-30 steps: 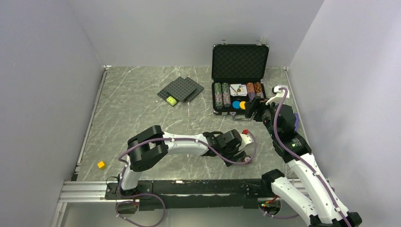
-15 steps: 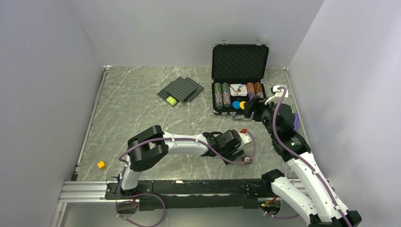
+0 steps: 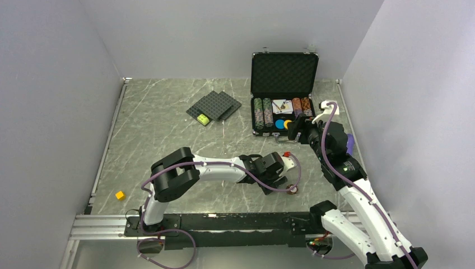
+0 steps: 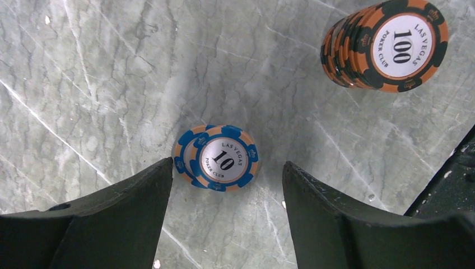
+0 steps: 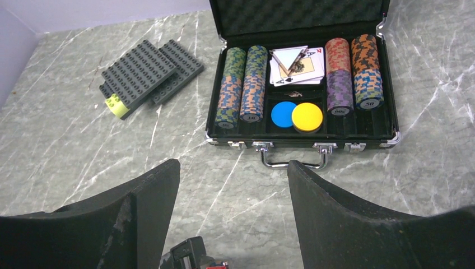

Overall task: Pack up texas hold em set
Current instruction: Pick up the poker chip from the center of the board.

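Observation:
The black silver-edged briefcase (image 3: 284,70) (image 5: 302,140) lies open at the back right. It holds several rows of poker chips (image 5: 242,84), cards (image 5: 296,64), a blue disc (image 5: 283,114) and a yellow disc (image 5: 307,116). On the table near the front lie two blue-and-orange "10" chips (image 4: 217,158) (image 3: 292,189) and a stack of orange-and-black "100" chips (image 4: 386,47). My left gripper (image 4: 227,164) (image 3: 282,182) hangs open just above the "10" chips, holding nothing. My right gripper (image 5: 233,163) (image 3: 296,128) is open and empty in front of the case's handle (image 5: 291,162).
Dark grey studded plates (image 3: 214,105) (image 5: 148,70) with a yellow-green brick (image 3: 203,119) lie left of the case. A small yellow cube (image 3: 120,195) sits at the near left. Walls close in the table on three sides. The left arm's wrist (image 5: 190,258) shows below my right fingers.
My left gripper has shifted a little to the left over the loose chips. My right gripper has edged slightly towards the case.

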### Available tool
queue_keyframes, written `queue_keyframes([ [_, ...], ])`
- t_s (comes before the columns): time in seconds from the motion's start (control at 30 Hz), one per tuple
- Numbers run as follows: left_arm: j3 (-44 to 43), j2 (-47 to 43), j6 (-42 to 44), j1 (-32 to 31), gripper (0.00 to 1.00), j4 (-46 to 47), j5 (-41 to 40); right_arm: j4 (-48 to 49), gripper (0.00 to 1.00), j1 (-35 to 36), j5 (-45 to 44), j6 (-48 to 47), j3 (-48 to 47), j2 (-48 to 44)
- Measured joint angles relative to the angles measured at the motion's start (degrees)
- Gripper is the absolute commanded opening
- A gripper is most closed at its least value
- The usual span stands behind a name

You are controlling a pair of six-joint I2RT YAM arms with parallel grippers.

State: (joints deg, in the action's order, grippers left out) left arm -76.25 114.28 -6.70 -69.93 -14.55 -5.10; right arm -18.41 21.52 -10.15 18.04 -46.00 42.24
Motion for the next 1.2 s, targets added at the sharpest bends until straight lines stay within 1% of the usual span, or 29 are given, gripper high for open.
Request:
queue_keyframes([
  [0.13, 0.0, 0.15, -0.17, 0.11, 0.68, -0.5, 0.74, -0.02, 0.75, 0.0, -0.02, 0.0, 0.0, 0.04],
  [0.57, -1.64, 1.46, -0.22, 0.11, 0.6, -0.9, 1.11, -0.04, 0.75, 0.0, -0.02, -0.02, 0.02, 0.02],
  [0.8, -3.5, 2.78, -0.63, 0.11, 0.51, -1.18, 0.46, -0.11, 0.76, 0.0, -0.02, -0.02, 0.02, -0.07],
  [0.87, -3.5, 2.78, -0.87, 0.09, 0.46, -1.18, 0.17, -0.22, 0.76, 0.0, -0.02, -0.02, 0.02, -0.26],
  [0.97, -3.39, 2.78, -1.09, 0.09, 0.33, -1.11, -0.17, -0.35, 0.76, 0.0, -0.02, -0.02, 0.02, -0.61],
  [1.07, -2.82, 2.58, -1.22, -0.02, 0.15, -0.46, -0.59, -0.44, 0.76, 0.0, -0.02, -0.02, 0.02, -0.68],
  [1.1, -2.56, 2.47, -1.29, -0.02, 0.05, -0.11, -0.59, -0.44, 0.76, 0.0, -0.02, -0.02, 0.07, -0.68],
  [1.13, -2.36, 2.43, -1.29, -0.02, 0.0, 0.11, -0.59, -0.44, 0.76, 0.0, -0.02, 0.0, 0.11, -0.68],
  [1.2, -1.97, 2.21, -1.29, -0.02, 0.0, 0.61, -0.61, -0.42, 0.76, 0.0, 0.0, 0.02, 0.22, -0.57],
])
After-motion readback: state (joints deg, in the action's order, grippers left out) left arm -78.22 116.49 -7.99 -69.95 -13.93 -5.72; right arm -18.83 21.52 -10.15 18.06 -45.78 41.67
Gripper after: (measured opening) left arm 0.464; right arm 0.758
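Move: The blue-and-orange poker chip pile lies almost between the open left fingertips, about 1 cm to the right of the hand point and 1 cm below it. From the left hand, the orange-and-black 100 stack stands roughly 10 cm right and 4 cm back; the case is some 28 cm ahead and 6 cm right. From the raised right hand, the pile is about 11 cm back, 9 cm left and 25 cm below. Close the left gripper on the small 10-chip pile: ease the tips down about half a centimetre as they start to narrow, then shift about 1 cm right, with a slight push forward, to centre them on it. Shut the fingers by roughly a third of their range until both tips pinch the chips' rim from opposite sides, wrist held steady. ##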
